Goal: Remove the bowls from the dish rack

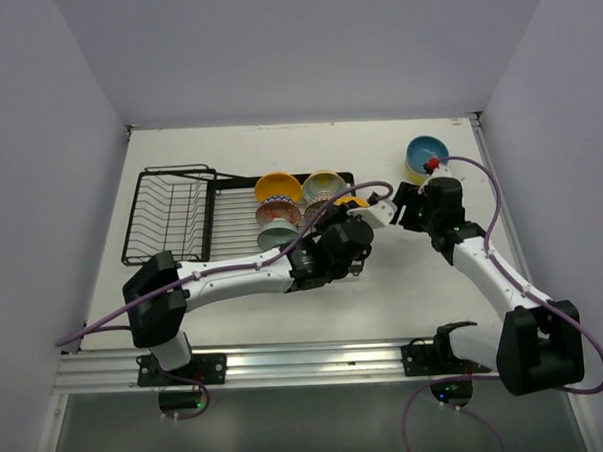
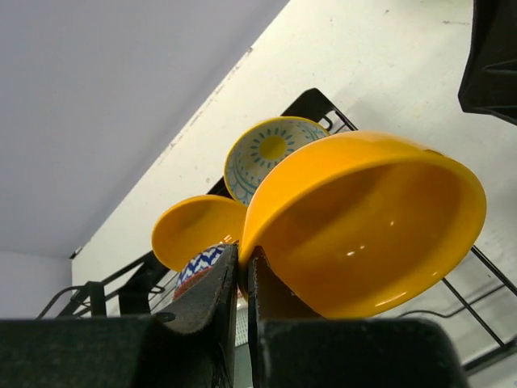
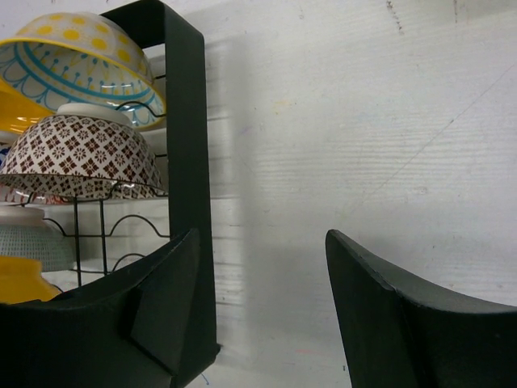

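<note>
My left gripper (image 2: 242,260) is shut on the rim of an orange-yellow bowl (image 2: 371,226), which it holds tilted above the right end of the black dish rack (image 1: 171,217). From above, only a sliver of this bowl (image 1: 352,200) shows past the left gripper (image 1: 347,214). Several bowls stand in the rack: another orange-yellow one (image 1: 278,188), a light blue patterned one (image 1: 324,185), a red-brown patterned one (image 3: 81,158) and a pale teal one (image 1: 277,235). My right gripper (image 3: 262,259) stands open and empty just right of the rack's end, low over the table.
A yellow bowl (image 1: 426,156) with a blue inside sits on the table at the far right, behind the right wrist. The rack's black end frame (image 3: 184,145) rises close by the right gripper's left finger (image 3: 174,267). The rack's left slotted section (image 1: 166,212) holds nothing.
</note>
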`<state>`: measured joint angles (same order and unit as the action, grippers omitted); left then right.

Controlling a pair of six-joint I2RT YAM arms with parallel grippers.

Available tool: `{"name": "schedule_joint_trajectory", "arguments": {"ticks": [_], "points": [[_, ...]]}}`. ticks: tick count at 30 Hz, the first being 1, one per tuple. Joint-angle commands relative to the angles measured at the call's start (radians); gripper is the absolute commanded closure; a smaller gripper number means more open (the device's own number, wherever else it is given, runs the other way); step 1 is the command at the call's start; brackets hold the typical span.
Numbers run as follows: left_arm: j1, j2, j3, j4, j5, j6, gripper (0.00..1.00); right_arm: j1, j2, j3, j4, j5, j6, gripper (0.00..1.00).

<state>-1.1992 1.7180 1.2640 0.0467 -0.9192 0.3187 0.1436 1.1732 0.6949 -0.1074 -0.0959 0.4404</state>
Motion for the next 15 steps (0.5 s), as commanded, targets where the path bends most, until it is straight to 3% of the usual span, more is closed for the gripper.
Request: {"name": "schedule_joint_trajectory", "arguments": {"ticks": [1, 6, 8, 10, 15], "points": [[-0.003, -0.061, 0.086, -0.243, 0.057, -0.185, 1.00, -0.004, -0.033, 0.020, -0.029, 0.015, -0.037, 0.33], [0.082, -0.078, 0.198, -0.528, 0.210, -0.456, 1.00, -0.004, -0.186, -0.004, -0.026, 0.050, -0.065, 0.33], [0.160, -0.115, 0.213, -0.556, 0.363, -0.541, 1.00, -0.004, -0.222, -0.032, -0.002, 0.018, -0.062, 0.33], [0.210, -0.136, 0.219, -0.571, 0.485, -0.585, 1.00, -0.004, -0.263, -0.050, 0.021, -0.036, -0.054, 0.35], [0.273, -0.118, 0.307, -0.660, 0.568, -0.638, 1.00, 0.007, -0.349, -0.040, 0.003, -0.149, -0.051, 0.37]]}}
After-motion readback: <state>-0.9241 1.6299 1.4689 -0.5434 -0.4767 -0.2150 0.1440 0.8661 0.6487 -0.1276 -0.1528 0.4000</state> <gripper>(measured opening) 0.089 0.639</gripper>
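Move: With the orange bowl already pinched by its rim and clear of the rack, the left hand has the open right gripper about 17 cm to its right, 4 cm ahead and 8 cm lower. The brown-patterned bowl stands in the rack some 6 cm ahead and 15 cm below it; the floral bowl is 6 cm beyond that. From the right hand, the orange bowl is roughly 12 cm left, 2 cm back and 7 cm above, and the bowl stack 15 cm ahead, 7 cm right and 8 cm below. Swinging the orange bowl about 5 cm left and then slightly forward over the rack, away from the right gripper, the left hand keeps its rim pinch, tips its fingers down some 25 degrees and rolls its left side down. The right hand, empty and still open, rises about 7 cm while drawing back 3 cm, its fingers tilting up. ##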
